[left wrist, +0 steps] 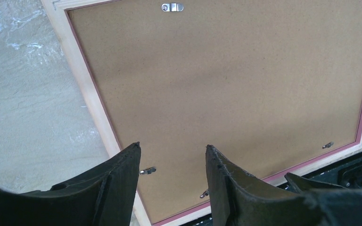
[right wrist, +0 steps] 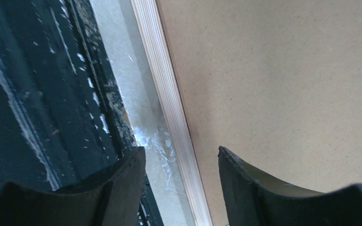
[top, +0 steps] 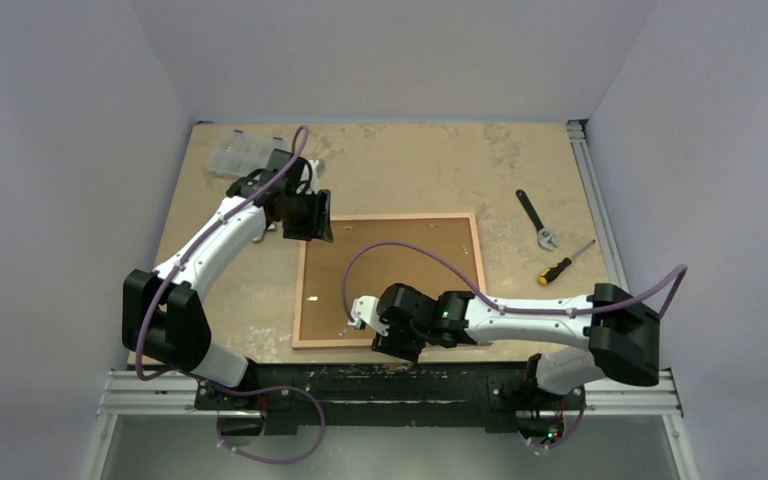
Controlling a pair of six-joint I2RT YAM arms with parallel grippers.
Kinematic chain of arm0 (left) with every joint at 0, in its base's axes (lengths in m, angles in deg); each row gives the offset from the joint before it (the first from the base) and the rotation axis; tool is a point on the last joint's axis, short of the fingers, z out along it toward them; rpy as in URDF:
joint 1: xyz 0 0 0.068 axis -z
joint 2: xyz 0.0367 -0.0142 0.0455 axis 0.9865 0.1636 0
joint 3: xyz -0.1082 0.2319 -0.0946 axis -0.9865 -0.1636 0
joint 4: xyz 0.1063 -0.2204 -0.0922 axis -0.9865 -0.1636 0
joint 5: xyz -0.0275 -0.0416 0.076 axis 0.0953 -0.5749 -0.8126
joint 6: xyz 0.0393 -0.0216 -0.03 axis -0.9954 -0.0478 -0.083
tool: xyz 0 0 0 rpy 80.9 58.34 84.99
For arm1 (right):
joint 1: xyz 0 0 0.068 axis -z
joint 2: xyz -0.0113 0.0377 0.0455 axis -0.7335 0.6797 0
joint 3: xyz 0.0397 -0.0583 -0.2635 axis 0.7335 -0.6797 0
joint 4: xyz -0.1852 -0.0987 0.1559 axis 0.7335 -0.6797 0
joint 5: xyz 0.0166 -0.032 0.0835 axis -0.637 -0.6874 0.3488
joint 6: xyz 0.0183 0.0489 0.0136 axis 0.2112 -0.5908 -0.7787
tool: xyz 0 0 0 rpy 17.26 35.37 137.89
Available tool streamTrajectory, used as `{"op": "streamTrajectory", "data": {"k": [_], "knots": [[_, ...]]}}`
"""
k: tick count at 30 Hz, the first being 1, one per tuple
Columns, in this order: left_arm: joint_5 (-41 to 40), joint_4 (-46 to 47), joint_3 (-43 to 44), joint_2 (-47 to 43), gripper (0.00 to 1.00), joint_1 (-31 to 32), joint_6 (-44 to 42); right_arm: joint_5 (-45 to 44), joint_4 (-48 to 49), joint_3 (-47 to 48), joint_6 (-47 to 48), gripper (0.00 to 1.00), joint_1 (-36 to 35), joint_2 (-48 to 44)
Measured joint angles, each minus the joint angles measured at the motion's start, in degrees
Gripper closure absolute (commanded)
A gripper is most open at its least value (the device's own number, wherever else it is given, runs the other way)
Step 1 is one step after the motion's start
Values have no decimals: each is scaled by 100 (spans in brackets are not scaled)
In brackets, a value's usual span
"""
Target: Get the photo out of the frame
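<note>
The frame (top: 410,228) lies face down in the middle of the table, its brown fibreboard back (left wrist: 226,84) up inside a pale rim (right wrist: 167,99). Small metal clips (left wrist: 172,7) sit along its edges. The photo is hidden under the backing. My left gripper (top: 316,230) hovers over the frame's far left corner, open (left wrist: 173,148), with nothing between its fingers. My right gripper (top: 392,347) is at the frame's near edge and open (right wrist: 182,153). Its jaws straddle the pale rim without touching it, one finger (right wrist: 122,174) over the table edge and the other over the board.
A wrench (top: 537,222) and a yellow-handled screwdriver (top: 564,264) lie to the right of the frame. A clear plastic box (top: 240,152) sits at the far left behind the left arm. A black rail (right wrist: 37,94) runs along the table's near edge, close to the frame.
</note>
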Motion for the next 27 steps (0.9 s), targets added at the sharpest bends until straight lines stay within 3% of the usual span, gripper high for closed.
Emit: {"op": "streamTrajectory", "data": {"k": [8,13,19,27], "knots": [[4,11,0,0,48,-4,0,-269,22,0,179,51,-48,544],[15,31,0,0,48,-4,0,-352,26,0,201,62,-149,634],[15,70,0,0,48,-4,2,-680,68,2,177,66,-280,713],[-7,162,-348,-452,45,-4,210,-839,107,-22,168,87,-415,667]]}}
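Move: The frame's near rail, about at its middle, lies some 4 cm straight below the right hand point, already between the open fingers. The backing board's middle is about 13 cm ahead of the right hand, also lower; the left near clip is roughly 10 cm to the left and 2 cm ahead, the table's near edge about 4 cm back. From the left hand, that rail spot lies some 20 cm back, 14 cm to the right and 12 cm below. The near rail of the frame is straddled by the right hand, which sinks about 3 cm onto it, one finger outside over the strip of table and the other inside over the backing board. The hand tilts some 10 degrees so the fingers point more steeply down, then holds its height while the fingers close from half open to nearly shut around the rail. ##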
